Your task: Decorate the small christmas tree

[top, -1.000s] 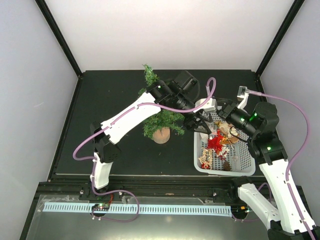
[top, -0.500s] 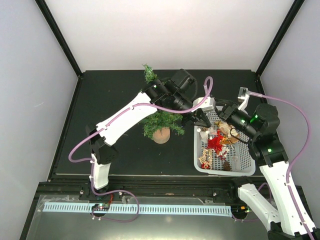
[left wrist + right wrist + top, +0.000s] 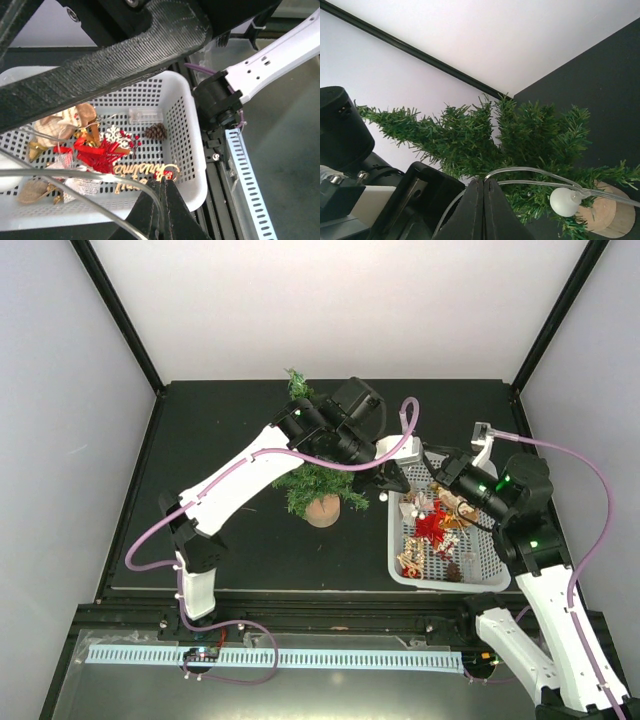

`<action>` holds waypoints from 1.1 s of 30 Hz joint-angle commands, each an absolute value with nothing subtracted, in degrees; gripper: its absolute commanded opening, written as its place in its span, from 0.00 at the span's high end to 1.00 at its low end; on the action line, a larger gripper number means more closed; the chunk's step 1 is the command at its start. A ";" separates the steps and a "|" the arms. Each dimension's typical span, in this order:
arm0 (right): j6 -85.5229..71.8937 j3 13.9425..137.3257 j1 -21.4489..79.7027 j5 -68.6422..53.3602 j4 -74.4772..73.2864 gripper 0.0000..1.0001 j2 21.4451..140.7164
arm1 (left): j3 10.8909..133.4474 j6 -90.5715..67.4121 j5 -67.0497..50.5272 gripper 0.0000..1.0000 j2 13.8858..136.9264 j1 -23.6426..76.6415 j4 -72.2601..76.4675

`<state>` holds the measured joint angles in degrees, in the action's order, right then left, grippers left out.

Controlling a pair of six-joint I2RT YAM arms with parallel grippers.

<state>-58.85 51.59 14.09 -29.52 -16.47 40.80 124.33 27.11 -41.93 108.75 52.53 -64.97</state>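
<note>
The small christmas tree (image 3: 318,480) stands on its round wooden base (image 3: 322,510) left of a white basket (image 3: 393,562). My left gripper (image 3: 392,480) hangs between tree and basket, over the basket's left rim. In the left wrist view the left gripper (image 3: 162,181) is shut on a clear light-string wire (image 3: 75,175) above the basket (image 3: 196,125). My right gripper (image 3: 437,473) is over the basket's far end. In the right wrist view the right gripper (image 3: 483,181) is shut on the same clear wire (image 3: 540,172), which carries a white bulb (image 3: 564,201) in front of the tree (image 3: 520,135).
The basket holds a red star (image 3: 97,152), gold "Christmas" lettering (image 3: 145,172), a pinecone (image 3: 155,131), a white snowflake (image 3: 114,135) and other ornaments. The black mat (image 3: 220,530) lies under the tree. A metal rail (image 3: 270,658) runs along the near edge.
My left gripper has closed on the clear wire and drawn back up and left from the basket toward the tree. The right gripper has sunk slightly.
</note>
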 commanded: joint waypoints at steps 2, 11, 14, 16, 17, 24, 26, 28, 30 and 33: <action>-58.56 50.11 13.88 -30.42 -13.20 0.90 40.21 | 125.20 27.56 -36.51 0.98 107.92 52.82 -67.77; -53.08 50.03 13.89 -31.05 -18.13 0.54 39.00 | 131.85 28.11 -28.27 0.98 107.37 52.90 -69.72; -49.24 51.75 13.92 -30.47 -22.18 0.50 37.48 | 135.96 28.29 -26.69 0.99 106.99 52.91 -70.76; -46.29 52.83 13.85 -30.32 -23.85 0.47 35.50 | 138.64 28.61 -26.31 0.98 106.56 52.91 -71.72; -45.14 52.94 13.88 -30.59 -23.92 0.46 34.25 | 139.33 29.40 -26.97 0.98 106.08 52.91 -72.06; -36.22 56.70 13.89 -27.86 -33.47 0.42 30.48 | 140.49 29.10 -23.26 0.98 102.17 53.43 -68.67; -34.05 57.12 13.88 -25.13 -37.45 0.41 30.35 | 141.28 29.01 -22.59 0.98 101.01 53.43 -67.53; -32.41 56.44 13.89 -23.68 -39.99 0.40 29.86 | 142.30 29.19 -21.51 0.98 99.86 53.52 -66.42; -30.96 55.40 13.89 -23.17 -41.34 0.38 29.60 | 142.72 30.35 -20.41 0.98 98.68 53.61 -65.32; -29.39 53.34 13.89 -23.10 -42.91 0.36 29.51 | 142.65 32.49 -17.49 0.98 96.31 53.61 -62.48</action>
<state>-34.04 55.57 14.04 -25.15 -37.43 29.87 140.38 29.71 -22.13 99.98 53.12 -67.11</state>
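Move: Both hands already pinch the ball string high above the table. From the left hand, the tree's top lies some 9 cm ahead, 17 cm to the left and perhaps 7 cm higher; the ornament basket is about 14 cm to the right, 2 cm ahead and 30 cm below. From the right hand, the tree's top is roughly 20 cm left, 4 cm ahead and 3 cm up; the basket is about 12 cm right, 4 cm back and 34 cm down. The left hand lifts the ball string about 14 cm, also leftward, while the right opens and backs off 6 cm. ##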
